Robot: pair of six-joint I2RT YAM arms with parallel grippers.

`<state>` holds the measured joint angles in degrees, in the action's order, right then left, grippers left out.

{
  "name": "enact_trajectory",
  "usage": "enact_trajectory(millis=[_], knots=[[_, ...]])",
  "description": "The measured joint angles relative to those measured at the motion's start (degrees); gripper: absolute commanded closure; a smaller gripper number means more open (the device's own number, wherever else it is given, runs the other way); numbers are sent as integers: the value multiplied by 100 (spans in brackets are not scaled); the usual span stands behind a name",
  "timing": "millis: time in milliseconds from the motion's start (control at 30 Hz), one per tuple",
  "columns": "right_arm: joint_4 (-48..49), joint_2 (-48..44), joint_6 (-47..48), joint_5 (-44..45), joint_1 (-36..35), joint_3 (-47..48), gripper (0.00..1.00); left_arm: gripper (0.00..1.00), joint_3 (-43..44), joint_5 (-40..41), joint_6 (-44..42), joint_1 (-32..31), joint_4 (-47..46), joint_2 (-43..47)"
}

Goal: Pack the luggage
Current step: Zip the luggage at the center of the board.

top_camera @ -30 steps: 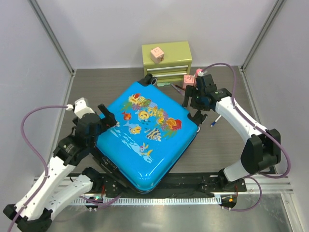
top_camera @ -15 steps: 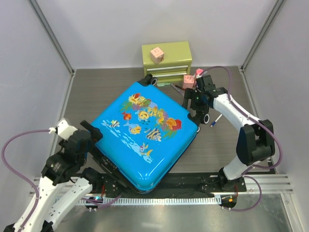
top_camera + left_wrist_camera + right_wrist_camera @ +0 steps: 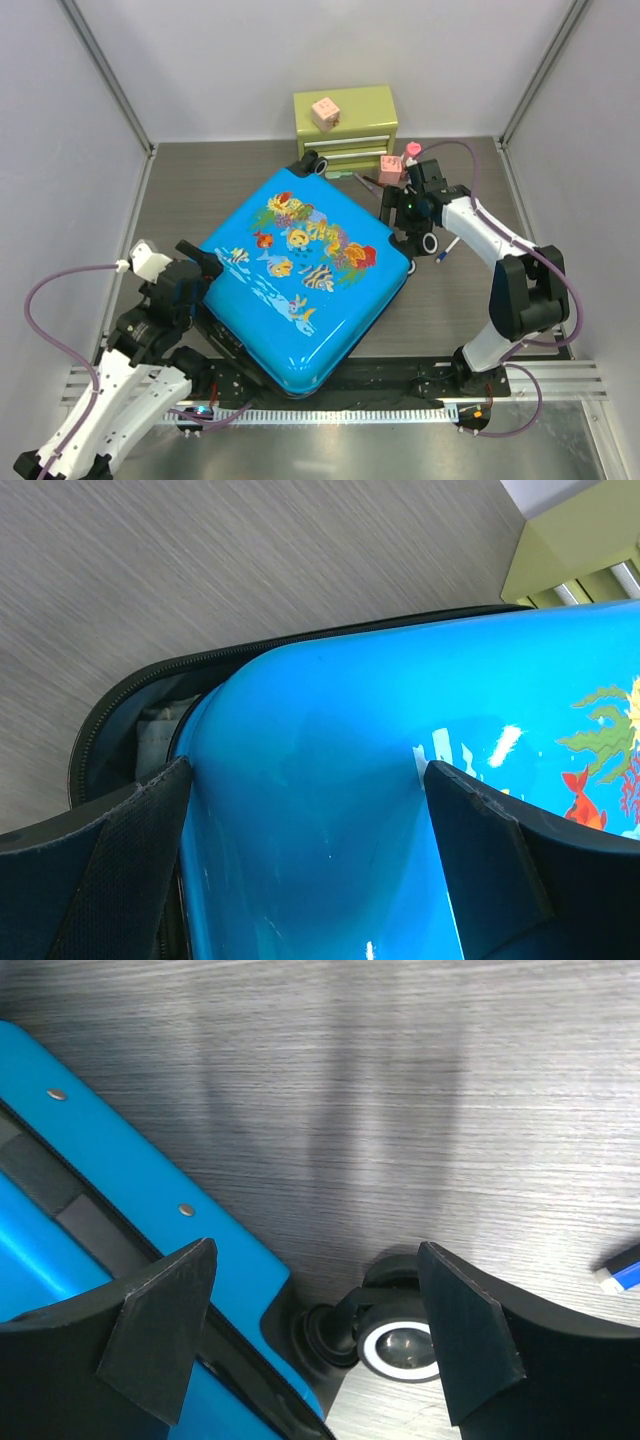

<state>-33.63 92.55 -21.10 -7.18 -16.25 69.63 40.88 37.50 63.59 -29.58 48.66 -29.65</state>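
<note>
The luggage [image 3: 300,280], a bright blue hard-shell suitcase with a fish-and-coral print, lies flat in the middle of the table. In the left wrist view its lid [image 3: 330,780] stands slightly ajar, with an open zipper and grey lining [image 3: 150,735] showing at the corner. My left gripper [image 3: 203,268] is open, its fingers straddling that left corner [image 3: 308,770] of the lid without closing on it. My right gripper [image 3: 410,228] is open at the case's right corner. One black wheel with a white ring [image 3: 405,1345] sits between and below its fingertips [image 3: 318,1250].
A small green drawer chest [image 3: 346,125] stands at the back with a pink cube [image 3: 324,112] on top. A second pink cube [image 3: 392,166] lies beside it. A blue-and-white pen [image 3: 445,250] lies right of the wheel. Walls close in on both sides.
My left gripper pulled back toward the near left, then came partway forward again to the suitcase's left corner. The right gripper shifted slightly over the wheel.
</note>
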Motion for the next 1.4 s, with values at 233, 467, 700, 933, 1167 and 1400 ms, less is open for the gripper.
enact_trajectory(millis=[233, 467, 700, 933, 1167, 1400], knots=[[284, -437, -4, 63, 107, -667, 15, 4, 9, 166, -234, 55, -579, -643], [400, -1139, -74, 162, 149, -1355, 15, 4, 164, 17, -616, 426, -1464, -1530], [503, -1856, -400, 404, -212, -1967, 15, 5, 378, -496, -1161, 1121, -2326, -2455], [525, -2374, -822, 1137, -911, -2420, 12, 5, 1095, -1027, -1939, 1613, -2450, -3403], [-269, -2562, -903, 1849, -1108, -2118, 9, 0, 1974, -1746, -2420, 1550, -2184, -3497], [-841, -3093, -699, 1611, -527, -1390, 8, 0, 2114, -1596, -2695, 1718, -1467, -2354]])
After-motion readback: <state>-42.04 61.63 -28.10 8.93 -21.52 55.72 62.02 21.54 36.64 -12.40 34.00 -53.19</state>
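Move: The suitcase lies flat and askew between the hands: its middle is about 21 cm right of the left hand and 4 cm back. The left hand is at its left corner; the suitcase's far wheel corner is some 21 cm ahead and 23 cm right. From the right hand, the right wheel corner is roughly 6 cm back and 4 cm right; a blue-capped marker lies 9 cm back and 12 cm right, a pink block 10 cm straight ahead. Forward goes the left hand, about 14 cm, pushing the suitcase's left corner with open fingers, while the right hand draws the right wheel corner back towards the base by some 10 cm, fingers open too. Both then lift clear, the left rising fast and easing back a little, the right drifting a little to its right. ##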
